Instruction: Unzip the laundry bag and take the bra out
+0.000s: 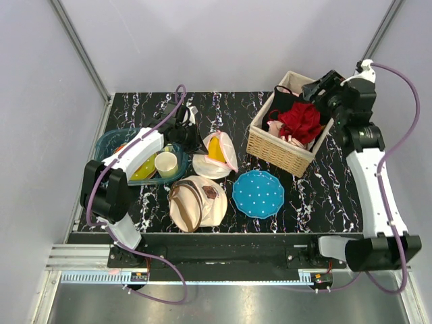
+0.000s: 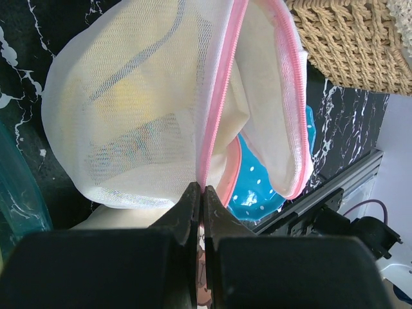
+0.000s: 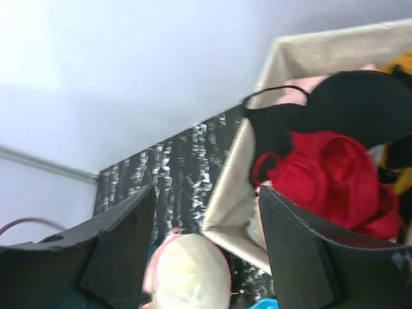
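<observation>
The laundry bag (image 1: 214, 156), white mesh with a pink zipper rim, sits mid-table and stands partly open. A yellow bra (image 1: 214, 147) shows inside it. My left gripper (image 1: 194, 138) is at the bag's left side. In the left wrist view my left gripper (image 2: 201, 190) is shut on the pink zipper rim (image 2: 219, 109) of the bag (image 2: 129, 109), with the yellowish bra (image 2: 129, 93) seen through the mesh. My right gripper (image 1: 322, 86) is open and empty, above the wicker basket. In the right wrist view the right gripper (image 3: 206, 193) frames the bag (image 3: 190, 273) far below.
A wicker basket (image 1: 283, 154) of red and black clothes stands at the back right. A blue dotted plate (image 1: 258, 194) and a beige canvas bag (image 1: 192, 202) lie in front of the laundry bag. A teal bin (image 1: 108, 142) and a cup (image 1: 166, 164) are at the left.
</observation>
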Controlling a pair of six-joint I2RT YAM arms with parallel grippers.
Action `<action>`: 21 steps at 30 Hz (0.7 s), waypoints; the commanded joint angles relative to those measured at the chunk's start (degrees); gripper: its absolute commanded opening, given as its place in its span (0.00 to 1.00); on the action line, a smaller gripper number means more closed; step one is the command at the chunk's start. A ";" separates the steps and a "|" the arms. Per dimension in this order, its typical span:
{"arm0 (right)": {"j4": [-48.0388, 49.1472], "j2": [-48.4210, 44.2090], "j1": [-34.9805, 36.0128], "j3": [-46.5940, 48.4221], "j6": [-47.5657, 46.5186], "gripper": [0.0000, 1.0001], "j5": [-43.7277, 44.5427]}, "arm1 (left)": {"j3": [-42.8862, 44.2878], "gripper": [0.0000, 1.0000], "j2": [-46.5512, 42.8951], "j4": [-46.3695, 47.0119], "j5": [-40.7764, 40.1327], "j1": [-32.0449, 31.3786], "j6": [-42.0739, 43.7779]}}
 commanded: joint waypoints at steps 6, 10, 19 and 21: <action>6.46 -0.69 26.41 -8.75 2.50 0.48 -4.32 | 2.10 0.00 -2.09 0.73 1.79 -0.37 1.95; 10.06 7.39 35.82 -11.30 5.40 0.36 -6.34 | 1.48 0.00 -2.53 0.64 1.53 -0.28 2.48; 13.15 19.79 37.95 -10.44 5.85 0.31 -4.60 | 2.27 0.00 -2.35 -0.59 1.79 -0.37 3.10; 10.69 23.03 37.86 -8.33 6.02 0.29 -3.01 | 2.10 0.00 -2.35 -0.50 1.88 -0.37 2.92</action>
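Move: The right hand is empty and open above the basket. The yellow bra in the laundry bag's open mouth lies about 32 cm to its left, 8 cm back and 28 cm lower. The red bra is in the basket, some 5 cm ahead and 22 cm below; the blue plate is 18 cm left, 23 cm back and 35 cm down. From the left hand the yellow bra is about 4 cm right, 1 cm ahead, 6 cm lower. The left hand keeps its pinch on the bag's zip edge and stays in place, while the right, touching nothing on leaving, sweeps fast some 29 cm left from over the basket to the bag's mouth. After a slight rise it sinks steeply, about 21 cm overall, drawing back some 9 cm. It swings about 40 degrees counter-clockwise, its fingers tipping down and half closing; contact with the flap can't be made out. ##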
